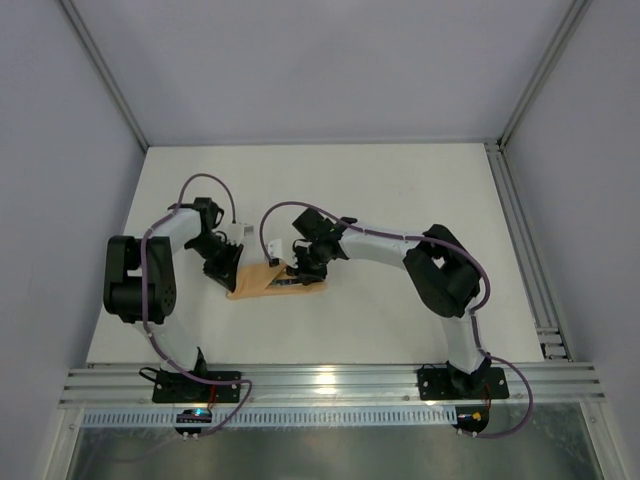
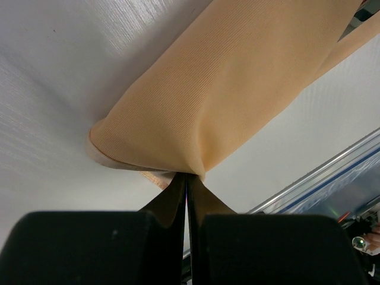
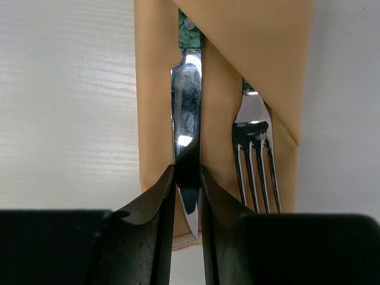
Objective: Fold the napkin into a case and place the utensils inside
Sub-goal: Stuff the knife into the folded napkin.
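Observation:
The peach-orange napkin (image 1: pixel 262 281) lies folded into a narrow case (image 3: pixel 155 89) on the white table between both arms. Under its diagonal flap (image 3: pixel 255 41) sit the utensils. The knife (image 3: pixel 187 107) shows its silver blade and a bit of green handle. Of the fork (image 3: pixel 254 139) only the tines and neck show. My right gripper (image 3: pixel 189 171) is shut on the knife blade near its tip. At the case's left end, my left gripper (image 2: pixel 187 177) is shut on a pinch of the napkin (image 2: pixel 225 89), which rises into a small peak there.
Grey enclosure walls stand close on the left, right and back. An aluminium rail (image 1: pixel 330 385) runs along the table's near edge, where both arm bases are bolted. Cables loop above each wrist.

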`<control>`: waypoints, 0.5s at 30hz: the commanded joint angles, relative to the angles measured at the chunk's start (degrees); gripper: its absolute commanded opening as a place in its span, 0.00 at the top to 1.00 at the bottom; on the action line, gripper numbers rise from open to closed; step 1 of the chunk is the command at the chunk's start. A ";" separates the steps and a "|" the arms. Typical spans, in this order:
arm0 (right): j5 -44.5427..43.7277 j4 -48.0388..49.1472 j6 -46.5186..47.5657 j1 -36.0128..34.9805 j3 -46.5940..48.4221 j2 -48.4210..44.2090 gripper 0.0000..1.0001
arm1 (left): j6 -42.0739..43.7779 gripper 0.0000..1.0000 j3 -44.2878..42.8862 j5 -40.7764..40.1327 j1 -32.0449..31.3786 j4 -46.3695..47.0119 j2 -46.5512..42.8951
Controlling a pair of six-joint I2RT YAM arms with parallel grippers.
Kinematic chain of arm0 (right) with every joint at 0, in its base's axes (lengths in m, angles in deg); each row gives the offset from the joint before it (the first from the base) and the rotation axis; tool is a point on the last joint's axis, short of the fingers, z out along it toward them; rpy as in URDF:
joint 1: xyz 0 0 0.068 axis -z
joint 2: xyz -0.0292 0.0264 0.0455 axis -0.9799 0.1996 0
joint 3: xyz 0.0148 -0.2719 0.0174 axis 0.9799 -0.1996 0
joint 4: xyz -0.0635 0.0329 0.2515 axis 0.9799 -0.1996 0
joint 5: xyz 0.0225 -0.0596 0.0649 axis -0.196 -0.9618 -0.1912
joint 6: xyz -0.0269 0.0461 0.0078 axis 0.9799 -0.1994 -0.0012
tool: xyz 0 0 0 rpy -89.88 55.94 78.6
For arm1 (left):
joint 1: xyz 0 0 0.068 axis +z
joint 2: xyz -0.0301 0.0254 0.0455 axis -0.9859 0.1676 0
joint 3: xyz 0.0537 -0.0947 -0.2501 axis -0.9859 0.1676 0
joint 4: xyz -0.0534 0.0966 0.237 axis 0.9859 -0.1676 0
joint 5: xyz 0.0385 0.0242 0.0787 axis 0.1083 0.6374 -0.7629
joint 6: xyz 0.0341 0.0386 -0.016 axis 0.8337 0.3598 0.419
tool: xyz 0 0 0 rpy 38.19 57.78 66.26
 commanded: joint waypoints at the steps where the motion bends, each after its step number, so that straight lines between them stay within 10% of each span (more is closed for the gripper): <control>1: 1.37 1.14 -0.57 -1.41 3.20 1.35 0.77 | 0.82 1.00 0.60 1.87 -0.33 0.90 -2.62; 15: 1.54 0.96 -1.63 -1.32 2.94 1.88 0.77 | 3.90 0.59 -3.18 -0.24 4.85 -7.97 -5.35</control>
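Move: The right hand holds the knife by its blade, and the folded napkin's pocket mouth lies about 6 cm to its left, level with it. The fork head lies some 3 cm ahead and 2 cm left of the right hand. The left fingers are shut on the napkin's left end, whose middle lies about 2 cm ahead and 1 cm to the right; the pocket mouth is roughly 9 cm to their right and 1 cm ahead. Left fingers open off the napkin and withdraw about 3.5 cm up and left; right pushes knife 1 cm left. ##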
